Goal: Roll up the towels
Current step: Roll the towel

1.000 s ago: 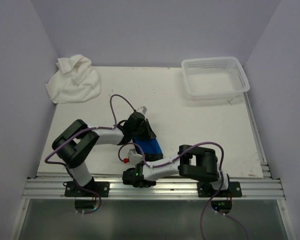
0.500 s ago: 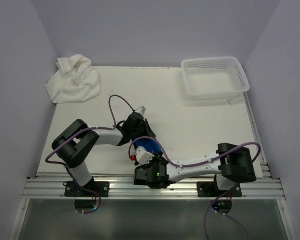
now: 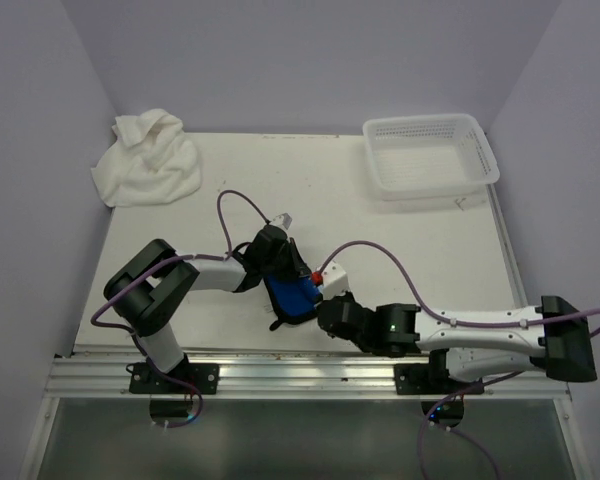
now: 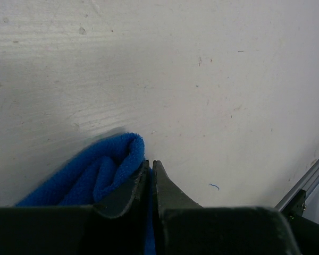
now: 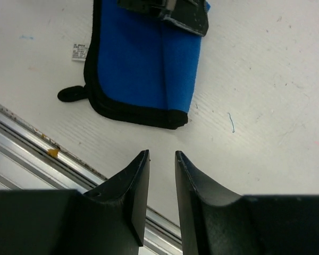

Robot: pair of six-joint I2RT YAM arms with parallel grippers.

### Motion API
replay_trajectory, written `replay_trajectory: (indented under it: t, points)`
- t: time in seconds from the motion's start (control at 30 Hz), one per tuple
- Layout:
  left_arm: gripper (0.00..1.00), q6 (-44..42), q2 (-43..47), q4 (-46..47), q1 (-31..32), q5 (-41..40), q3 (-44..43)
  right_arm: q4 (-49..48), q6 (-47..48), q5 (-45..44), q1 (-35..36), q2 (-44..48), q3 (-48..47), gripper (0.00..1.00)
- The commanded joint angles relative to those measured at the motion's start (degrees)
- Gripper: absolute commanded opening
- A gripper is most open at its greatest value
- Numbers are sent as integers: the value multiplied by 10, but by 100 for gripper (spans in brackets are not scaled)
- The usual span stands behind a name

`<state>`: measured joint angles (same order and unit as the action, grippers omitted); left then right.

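The small blue towel lies folded near the table's front edge, its black trim showing in the right wrist view. My left gripper is at its far end, shut on a fold of the blue towel; a blue strip shows between the jaws. My right gripper hovers just short of the blue towel, open a little with nothing between its fingers. In the top view this right gripper is at the towel's right side. The large white towel lies bunched at the far left corner.
A white perforated basket stands at the far right. The metal rail runs along the front edge, close behind the right gripper. A small white label and a black loop lie beside the blue towel.
My right arm has swung from the towel's left front round to its right side and risen. The blue towel still looks about as wide. The left gripper has stayed put.
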<state>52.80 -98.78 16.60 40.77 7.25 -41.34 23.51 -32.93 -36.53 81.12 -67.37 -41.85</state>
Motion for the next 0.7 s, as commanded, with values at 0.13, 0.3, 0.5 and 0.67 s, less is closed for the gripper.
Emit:
replay_trajectory:
  t: [0.13, 0.3, 0.5, 0.67]
  points:
    - [10, -19, 12, 4, -6, -13, 13, -120, -70, 145, -151, 98, 73, 27]
    - [9, -20, 18, 4, -6, -8, 11, -148, -116, 212, -232, 84, 91, 27]
    - [9, -22, 25, -2, -6, -9, 11, -193, -176, 276, -283, 42, 119, 29]
    - [9, -24, 27, -4, -6, -7, 12, -232, -202, 296, -294, 12, 138, 35]
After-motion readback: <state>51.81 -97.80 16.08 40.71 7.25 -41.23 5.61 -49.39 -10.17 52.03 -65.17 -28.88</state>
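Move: The towel's near right corner, at the end of its folded right edge, lies about 6 cm ahead of the empty right hand, 1 cm to its left and 9 cm below. From that hand the towel's middle is some 9 cm ahead and 7 cm left, and the towel's small loop about 1 cm ahead and 11 cm left, both equally low. The left hand pinches the folded edge's far part; from it the corner lies about 9 cm back, 4 cm right, 1 cm below. The towel's folded edge stays pinched in the nearly still left hand, while the right hand swings forward about 6 cm and a little to the right, coming level with the near corner on its right side. It then sinks some 4 cm towards that corner, rolling about 40 degrees with its left side rising, fingers still partly open and not yet on the cloth. ##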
